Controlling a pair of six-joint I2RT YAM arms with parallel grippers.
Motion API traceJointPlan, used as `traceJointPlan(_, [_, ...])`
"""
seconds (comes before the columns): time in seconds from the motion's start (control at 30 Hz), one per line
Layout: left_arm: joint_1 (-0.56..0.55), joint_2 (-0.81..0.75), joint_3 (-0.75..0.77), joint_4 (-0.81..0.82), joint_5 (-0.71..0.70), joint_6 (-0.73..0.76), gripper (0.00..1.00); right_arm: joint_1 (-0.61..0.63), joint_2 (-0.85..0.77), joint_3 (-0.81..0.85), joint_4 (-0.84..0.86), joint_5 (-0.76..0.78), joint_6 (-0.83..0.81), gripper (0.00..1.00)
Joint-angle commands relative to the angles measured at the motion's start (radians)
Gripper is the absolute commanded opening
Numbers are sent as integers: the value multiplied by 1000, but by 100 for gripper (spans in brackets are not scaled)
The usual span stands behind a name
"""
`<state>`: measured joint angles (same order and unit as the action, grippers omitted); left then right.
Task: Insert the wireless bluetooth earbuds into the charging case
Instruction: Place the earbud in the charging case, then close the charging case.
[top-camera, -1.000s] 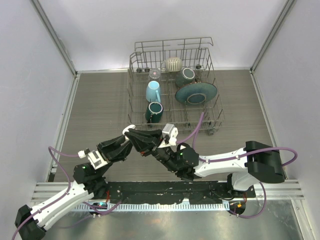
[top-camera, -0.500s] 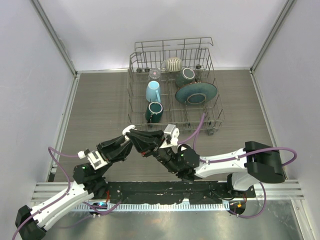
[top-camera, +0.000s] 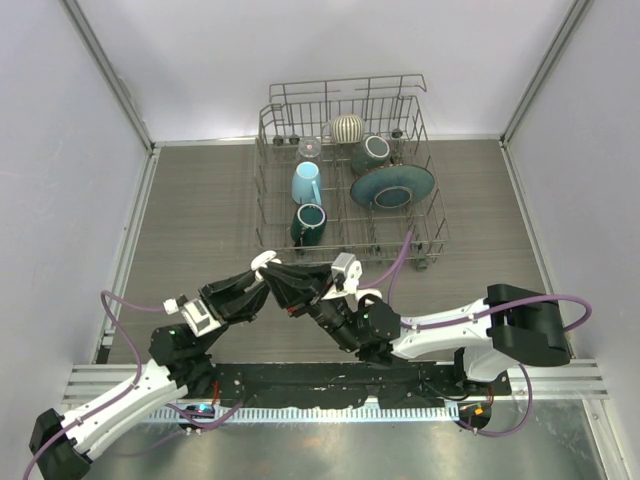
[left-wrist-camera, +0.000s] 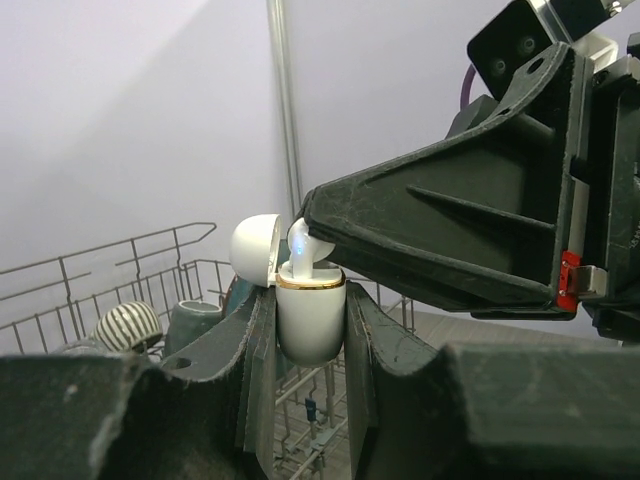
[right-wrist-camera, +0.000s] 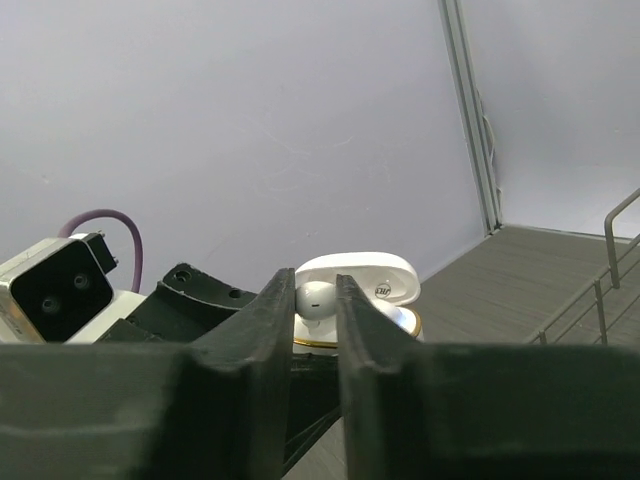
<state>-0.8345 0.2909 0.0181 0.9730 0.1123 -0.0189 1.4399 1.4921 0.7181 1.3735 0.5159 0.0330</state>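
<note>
The white charging case (left-wrist-camera: 310, 320) with a gold rim stands upright between the fingers of my left gripper (left-wrist-camera: 310, 300), which is shut on it, lid (left-wrist-camera: 255, 245) swung open to the left. One glossy white earbud (right-wrist-camera: 316, 298) is pinched in my right gripper (right-wrist-camera: 316, 290), which is shut on it. The earbud (left-wrist-camera: 300, 245) sits at the case's open mouth, stem down into it. In the top view both grippers meet above the table, left gripper (top-camera: 265, 270) against right gripper (top-camera: 287, 285). No other earbud shows.
A wire dish rack (top-camera: 345, 95) stands at the back of the table, just beyond the grippers. It holds a light blue mug (top-camera: 306, 183), a dark green plate (top-camera: 392, 186), dark mugs and a striped cup (top-camera: 348, 127). Grey walls close in both sides.
Both grippers, still joined at the case, have drifted slightly to the right. Both grips are unchanged.
</note>
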Motion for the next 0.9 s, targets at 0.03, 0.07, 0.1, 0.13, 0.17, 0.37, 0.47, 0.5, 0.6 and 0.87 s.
traceJointPlan(0.03, [5,-9,17,144,-19,14,0,4,-30,-32,295,95,-27,36])
traceJointPlan(0.07, [3,-9,17,144,-17,14,0,2,-35,-32,294,98,-28,41])
traceJointPlan(0.1, [3,-9,17,141,-16,14,0,2,-42,-32,294,101,-28,51])
traceJointPlan(0.13, [5,-6,17,139,-11,14,0,2,-46,-32,294,102,-28,54])
traceJointPlan(0.17, [3,-4,17,136,-10,14,0,2,-53,-32,294,102,-28,59])
traceJointPlan(0.37, [3,-2,19,109,3,14,0,2,-118,-45,294,69,-27,71])
traceJointPlan(0.47, [3,-13,22,64,0,14,0,2,-168,-65,292,23,-27,74])
traceJointPlan(0.5, [3,-22,26,25,0,14,0,2,-184,-69,292,13,-22,75])
traceJointPlan(0.6, [5,-44,45,-69,-5,14,0,4,-249,-92,266,-8,2,75])
traceJointPlan(0.87, [3,-91,105,-344,72,86,0,-18,-411,172,-651,396,65,85])
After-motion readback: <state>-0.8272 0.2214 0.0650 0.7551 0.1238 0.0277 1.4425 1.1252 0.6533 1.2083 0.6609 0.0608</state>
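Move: The charging case is upright in the left fingers, lid open, its middle about 1 cm above the left hand point. It lies some 2 cm below the right hand point and about 1 cm ahead and 1 cm left of it. The right fingertips still pinch the earbud at the case mouth, about 3 cm above the left hand point; the other earbud already sits in the case, about 2 cm ahead and 1 cm below the right hand. The dark green mug in the rack is about 18 cm ahead, 5 cm right and 25 cm lower than the right hand. The earbud at the case mouth is let go: the right fingers spread wide while that hand settles barely half a centimetre, then it leaves the case, speeding up to the right by about 9 cm and climbing some 6 cm, rolling about 10 degrees with its left side rising. The left hand keeps its grip on the case, wavering slightly and sinking about 1 cm at the end. ##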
